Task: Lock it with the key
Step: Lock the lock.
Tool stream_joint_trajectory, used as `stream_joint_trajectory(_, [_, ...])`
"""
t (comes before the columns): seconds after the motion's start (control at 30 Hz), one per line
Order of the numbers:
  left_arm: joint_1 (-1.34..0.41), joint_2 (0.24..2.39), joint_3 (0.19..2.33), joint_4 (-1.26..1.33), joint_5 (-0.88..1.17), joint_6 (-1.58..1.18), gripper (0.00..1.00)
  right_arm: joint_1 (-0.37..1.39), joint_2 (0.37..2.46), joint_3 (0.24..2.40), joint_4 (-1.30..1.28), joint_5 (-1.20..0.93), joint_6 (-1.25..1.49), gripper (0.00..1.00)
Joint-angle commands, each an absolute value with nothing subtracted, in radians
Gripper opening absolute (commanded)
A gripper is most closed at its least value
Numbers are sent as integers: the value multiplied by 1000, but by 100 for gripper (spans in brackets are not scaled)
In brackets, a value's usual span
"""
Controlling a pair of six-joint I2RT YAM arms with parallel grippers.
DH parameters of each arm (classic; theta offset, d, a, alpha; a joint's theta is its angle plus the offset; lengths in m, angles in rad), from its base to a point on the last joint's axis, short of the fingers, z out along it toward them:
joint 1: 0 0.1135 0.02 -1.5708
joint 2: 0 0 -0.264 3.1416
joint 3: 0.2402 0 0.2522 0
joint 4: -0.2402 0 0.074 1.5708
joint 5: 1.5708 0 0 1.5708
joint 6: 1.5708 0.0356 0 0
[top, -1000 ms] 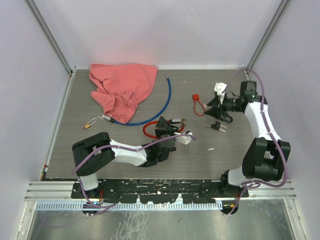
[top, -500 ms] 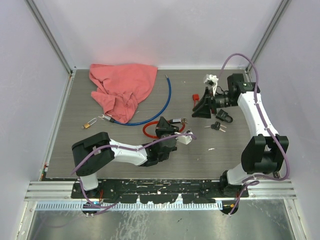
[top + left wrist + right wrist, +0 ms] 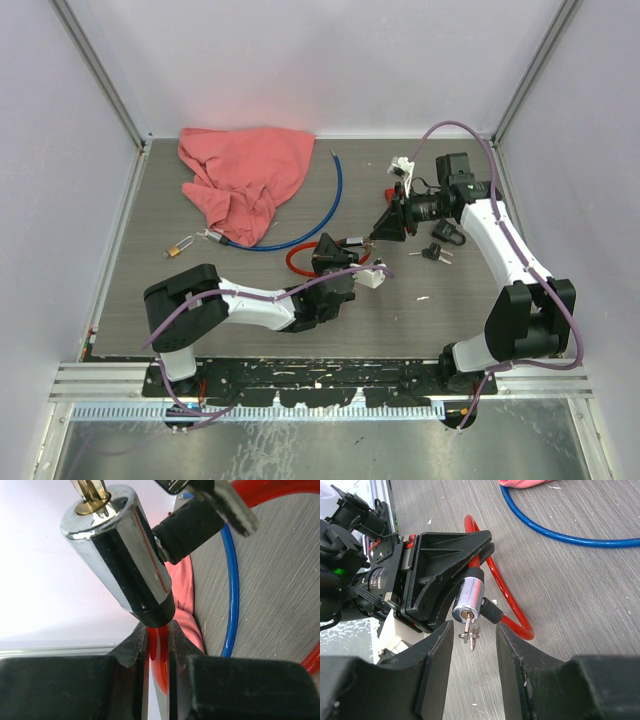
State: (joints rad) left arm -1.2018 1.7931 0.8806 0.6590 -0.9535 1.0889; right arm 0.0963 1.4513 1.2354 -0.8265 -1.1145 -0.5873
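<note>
A red cable lock has a chrome cylinder with a key in its keyhole, and a second key hangs from the ring. My left gripper is shut on the red cable just below the cylinder and holds it off the table. In the top view it is near the table's middle. My right gripper is open, with one finger on each side of the key and touching neither. From above, the right gripper points at the cylinder from the right.
A pink cloth lies at the back left, with a blue cable curving beside it. A small brass padlock sits to the left. Loose black-headed keys and a black part lie under the right arm.
My right arm has moved a short way left to the lock cylinder, and its jaws have narrowed a little. The left gripper and lock have not moved.
</note>
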Motion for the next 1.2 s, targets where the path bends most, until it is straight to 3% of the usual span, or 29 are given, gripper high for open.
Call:
stream_joint_trajectory(0.0, [-1192,1806,870,585,-942,1066,0,118,1421,1239,-762,-1090,-543,44])
stream_joint_trajectory(0.43, [-1192,1813,870,589,-942,1062,0,165,1398,1229,-776,-1024,-589,30])
stream_joint_trajectory(0.9, [-1192,1816,869,589,-942,1059,0,185,1376,1227,-832,-994,-683,28])
stream_joint_trajectory(1.17, [-1192,1815,867,589,-943,1055,0,202,1387,1238,-849,-980,-744,10])
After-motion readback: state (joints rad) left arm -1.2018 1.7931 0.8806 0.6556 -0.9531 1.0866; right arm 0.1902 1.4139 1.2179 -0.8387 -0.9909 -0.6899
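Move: The key sticking out of the lock is just off my right fingertips, about 2 cm to the left, 1 cm back and 1 cm lower. The lock's chrome barrel sits roughly 4 cm farther left of that key; a black key bunch lies on the table some 15 cm right of my right hand, 3 cm back and 20 cm below. From my left hand the key is about 8 cm right, 4 cm up and 1 cm back. I ease my right hand onto the key in the lock, about 1 cm left and 1 cm down, then about 1 cm back, dipping and rolling the wrist some 10 degrees as the half-open fingers close and pinch the key. My left hand stays put, still gripping the red cable right behind the chrome barrel. ##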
